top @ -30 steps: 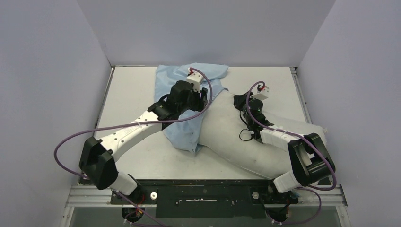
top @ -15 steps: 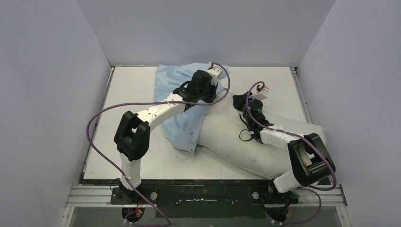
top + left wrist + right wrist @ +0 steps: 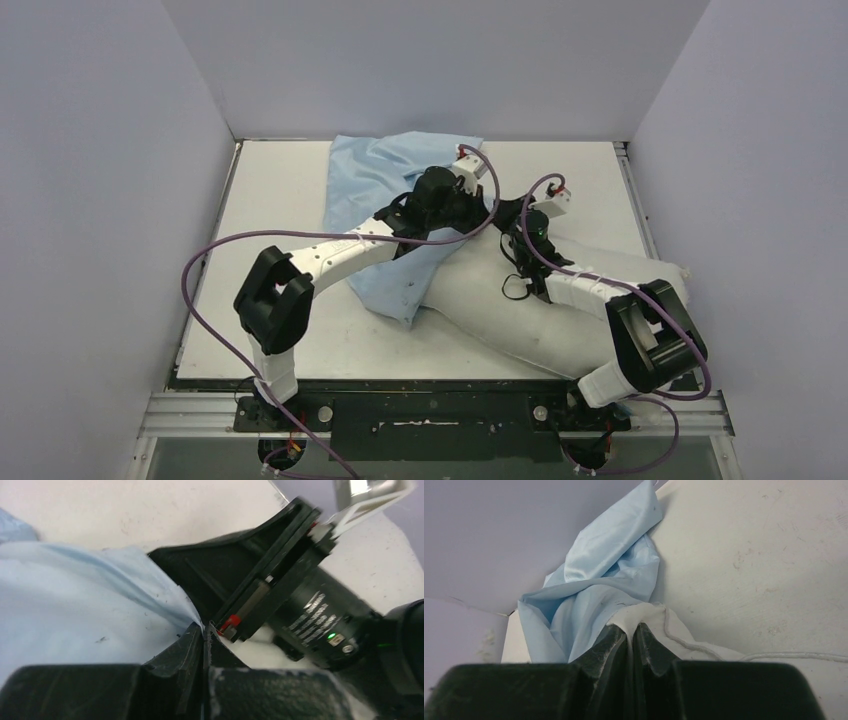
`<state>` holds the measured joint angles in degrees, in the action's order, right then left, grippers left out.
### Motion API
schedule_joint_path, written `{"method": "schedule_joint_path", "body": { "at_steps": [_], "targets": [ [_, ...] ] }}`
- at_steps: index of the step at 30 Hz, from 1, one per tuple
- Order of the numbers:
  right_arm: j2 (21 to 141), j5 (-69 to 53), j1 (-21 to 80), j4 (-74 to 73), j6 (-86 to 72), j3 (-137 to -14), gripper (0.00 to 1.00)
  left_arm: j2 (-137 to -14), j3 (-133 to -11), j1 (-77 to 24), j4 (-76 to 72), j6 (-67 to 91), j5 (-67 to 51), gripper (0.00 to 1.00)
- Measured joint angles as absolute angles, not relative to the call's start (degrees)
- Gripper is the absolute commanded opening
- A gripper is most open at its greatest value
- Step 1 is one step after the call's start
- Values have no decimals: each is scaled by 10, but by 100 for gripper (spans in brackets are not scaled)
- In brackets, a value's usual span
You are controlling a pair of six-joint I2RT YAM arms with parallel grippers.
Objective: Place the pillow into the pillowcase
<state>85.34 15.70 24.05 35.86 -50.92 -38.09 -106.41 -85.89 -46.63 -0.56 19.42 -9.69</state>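
The off-white pillow (image 3: 520, 300) lies slantwise across the right half of the table, under my right arm. The light blue pillowcase (image 3: 370, 175) is spread wrinkled at the back centre, and its near flap drapes over the pillow's far end. My right gripper (image 3: 508, 213) is shut on the pillow's far corner; in the right wrist view off-white fabric (image 3: 644, 614) is pinched between the jaws (image 3: 631, 626), with the pillowcase (image 3: 599, 580) just beyond. My left gripper (image 3: 487, 208) sits right beside it. It (image 3: 204, 630) is shut on the pillowcase's edge (image 3: 75, 595), with the right gripper's black body (image 3: 260, 580) close ahead.
Grey-violet walls close in the white table (image 3: 280, 200) on the left, back and right. Purple cables (image 3: 200, 260) loop off both arms. The left arm's elbow (image 3: 272, 300) stands over the table's front left. The two gripper heads are almost touching.
My left arm has swung right, from over the pillowcase's middle to beside the right gripper, and its jaws have closed on the blue fabric. The right arm has hardly moved.
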Motion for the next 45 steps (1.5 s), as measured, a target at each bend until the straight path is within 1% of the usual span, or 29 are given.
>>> {"method": "schedule_joint_path", "body": {
  "at_steps": [1, 4, 6, 7, 9, 12, 14, 17, 21, 24, 29, 32, 38, 42, 45],
  "targets": [
    [854, 159, 241, 357, -509, -382, 10, -1064, -846, -463, -12, 202, -98, 7],
    [858, 156, 237, 347, -505, -388, 34, -1064, -819, -455, -25, 216, -101, 18],
    [857, 153, 229, 342, -497, -392, 47, -1064, -817, -453, -25, 218, -102, 26],
    [855, 149, 224, 341, -496, -393, 52, -1063, -817, -453, -24, 217, -103, 32],
    [839, 128, 204, 321, -483, -393, 62, -1056, -817, -453, -19, 215, -105, 38],
    [801, 87, 177, 290, -456, -393, 72, -1039, -817, -452, -4, 206, -105, 43],
    [766, 53, 162, 260, -423, -394, 77, -1020, -817, -451, 16, 197, -104, 45],
    [726, -3, 154, 204, -362, -413, 80, -985, -817, -447, 53, 178, -88, 47],
    [695, -93, 160, 130, -276, -456, 81, -928, -807, -432, 90, 164, -58, 47],
    [673, -116, 185, 73, -208, -479, 80, -868, -765, -404, 102, 164, -45, 48],
    [652, -116, 274, -22, -100, -494, 84, -780, -677, -361, 123, 167, -43, 48],
    [652, -110, 335, -80, -40, -506, 87, -739, -624, -355, 140, 174, -49, 48],
    [657, -49, 467, -177, 63, -530, 90, -653, -528, -354, 157, 199, -63, 49],
    [670, 1, 526, -236, 105, -548, 91, -606, -488, -350, 161, 216, -68, 49],
    [679, 41, 561, -254, 126, -552, 92, -586, -466, -348, 157, 229, -77, 49]
  ]
}}
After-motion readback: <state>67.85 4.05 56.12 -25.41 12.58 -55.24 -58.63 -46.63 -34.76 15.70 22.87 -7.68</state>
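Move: Both grippers work at the far end of the pillowcase mouth: the left still pinches the pillowcase edge, the right the pillow's corner. The mouth's near corner lies about 23 cm back, 16 cm left and 14 cm below the left hand; from the right hand, about 23 cm back, 18 cm left and 12 cm down. The pillow's middle is some 16 cm back, 13 cm right and 8 cm below the right hand. The bulk of the pillowcase is about 17 cm left, 4 cm back and 15 cm below the left hand. Dip the left gripper a couple of centimetres, open it to let go of the pillowcase edge, then lift and carry it about 20 cm left and 10 cm back, sinking again, towards the mouth's near corner. Open the right off the pillow corner, ease it right, then up and over the pillow some 20 cm back and 10 cm left, lowering as it rolls and swings counter-clockwise about 65 degrees to face the mouth. ##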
